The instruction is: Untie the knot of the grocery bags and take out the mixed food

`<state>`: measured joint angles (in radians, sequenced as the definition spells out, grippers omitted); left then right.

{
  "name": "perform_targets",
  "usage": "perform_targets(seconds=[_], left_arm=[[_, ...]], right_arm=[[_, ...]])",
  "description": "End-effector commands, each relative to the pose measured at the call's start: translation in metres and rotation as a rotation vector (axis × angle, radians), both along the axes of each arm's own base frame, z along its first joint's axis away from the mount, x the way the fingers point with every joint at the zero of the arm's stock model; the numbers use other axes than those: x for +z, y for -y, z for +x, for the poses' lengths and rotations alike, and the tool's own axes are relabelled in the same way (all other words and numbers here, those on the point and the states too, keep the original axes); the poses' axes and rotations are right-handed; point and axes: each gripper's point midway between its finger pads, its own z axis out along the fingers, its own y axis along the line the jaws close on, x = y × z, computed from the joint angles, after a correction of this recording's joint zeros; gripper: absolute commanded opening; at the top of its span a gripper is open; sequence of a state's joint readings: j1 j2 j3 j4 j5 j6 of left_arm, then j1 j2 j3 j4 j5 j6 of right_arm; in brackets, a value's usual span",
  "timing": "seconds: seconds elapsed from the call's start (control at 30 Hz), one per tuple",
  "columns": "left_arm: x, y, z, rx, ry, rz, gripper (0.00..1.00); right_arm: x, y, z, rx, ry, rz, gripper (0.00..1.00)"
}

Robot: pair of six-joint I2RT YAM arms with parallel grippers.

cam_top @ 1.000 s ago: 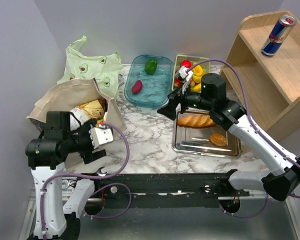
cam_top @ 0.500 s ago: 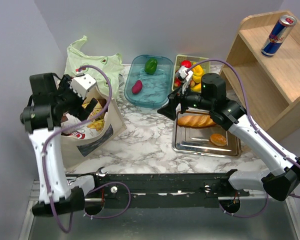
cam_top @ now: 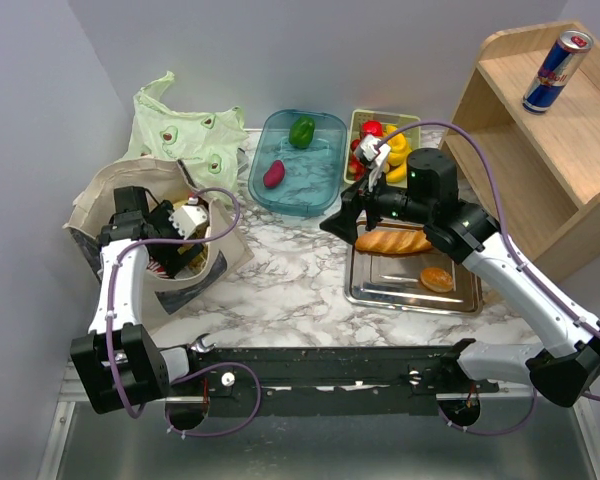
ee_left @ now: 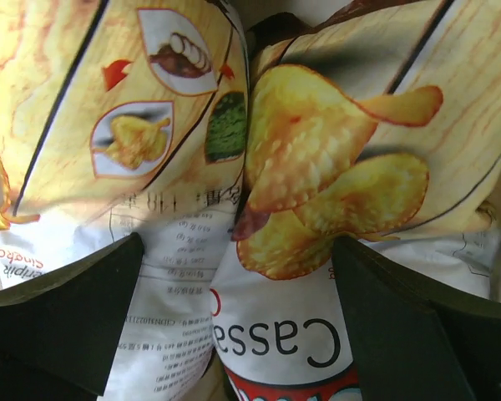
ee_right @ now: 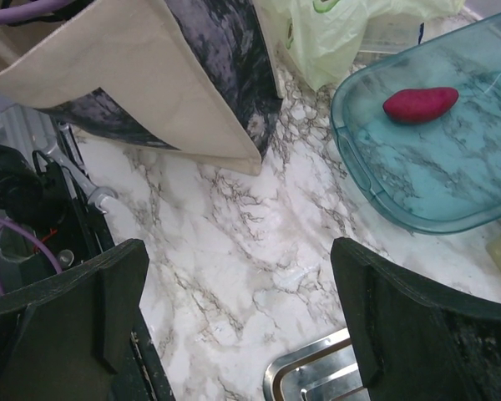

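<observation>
The beige tote [cam_top: 105, 195] stands open at the left, and my left gripper [cam_top: 177, 222] reaches down into it. In the left wrist view that gripper [ee_left: 238, 326] is open, its fingers either side of two crisp bags, one with small picture panels [ee_left: 108, 125] and one printed with yellow crisps [ee_left: 342, 167]. The pale green bag [cam_top: 180, 125] lies slack behind the tote; I cannot make out a knot. A green pepper [cam_top: 302, 131] and a magenta vegetable [cam_top: 273, 174] lie in the teal tray [cam_top: 320, 195]. My right gripper [cam_top: 332, 222] hangs open over bare marble [ee_right: 242, 317].
Strawberries and bananas fill a yellow-green tray [cam_top: 412, 122]. A bread loaf [cam_top: 392, 241] and a bun [cam_top: 436, 279] lie on the metal tray [cam_top: 400, 295]. A drink can [cam_top: 557, 70] stands on the wooden shelf [cam_top: 540, 160]. A wrench [ee_right: 83, 180] lies by the table's near edge.
My left arm rose over the tote, then came down into its mouth, with the jaws opening fully. The right arm shifted only slightly.
</observation>
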<state>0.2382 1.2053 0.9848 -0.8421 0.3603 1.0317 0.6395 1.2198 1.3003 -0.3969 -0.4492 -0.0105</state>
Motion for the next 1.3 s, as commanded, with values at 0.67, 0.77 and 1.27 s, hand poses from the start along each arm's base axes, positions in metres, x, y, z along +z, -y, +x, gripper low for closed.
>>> perform_targets(seconds=[0.67, 0.77, 1.27], left_arm=[[0.149, 0.035, -0.020, -0.068, 0.330, -0.140, 0.00], [0.163, 0.036, -0.019, -0.059, 0.354, -0.155, 0.00], [0.265, 0.039, -0.012, 0.029, 0.592, -0.228, 0.00]], right_arm=[[0.014, -0.005, 0.011, -0.004, 0.034, 0.008, 0.98], [0.014, -0.006, 0.011, 0.005, 0.034, 0.012, 0.98], [0.019, -0.014, 0.001, 0.088, 0.040, 0.033, 1.00]])
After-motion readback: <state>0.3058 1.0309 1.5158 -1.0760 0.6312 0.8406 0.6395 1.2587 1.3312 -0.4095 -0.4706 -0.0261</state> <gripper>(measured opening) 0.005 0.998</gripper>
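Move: The left hand is already open down inside the cloth tote, over the seam between two snack bags. The chip bag it goes for has its middle about 6 cm to the right, 1 cm ahead and 3 cm below; the other snack bag lies some 4 cm to the left and 4 cm ahead, about as low. The green grocery bag stands about 22 cm ahead and 3 cm to the right. From the idle right hand, the chip bag is about 30 cm to the left, 2 cm back and 20 cm lower. The left hand eases a centimetre or two forward among the snack bags while its wide-open fingers close fully, pinching the near-left part of the chip bag's film. It then draws back about 3 cm and lifts steadily some 22 cm towards and above the tote's mouth, drifting about 4 cm left, the fingers staying shut and the wrist tilting up some 25 degrees so they point more forward. ##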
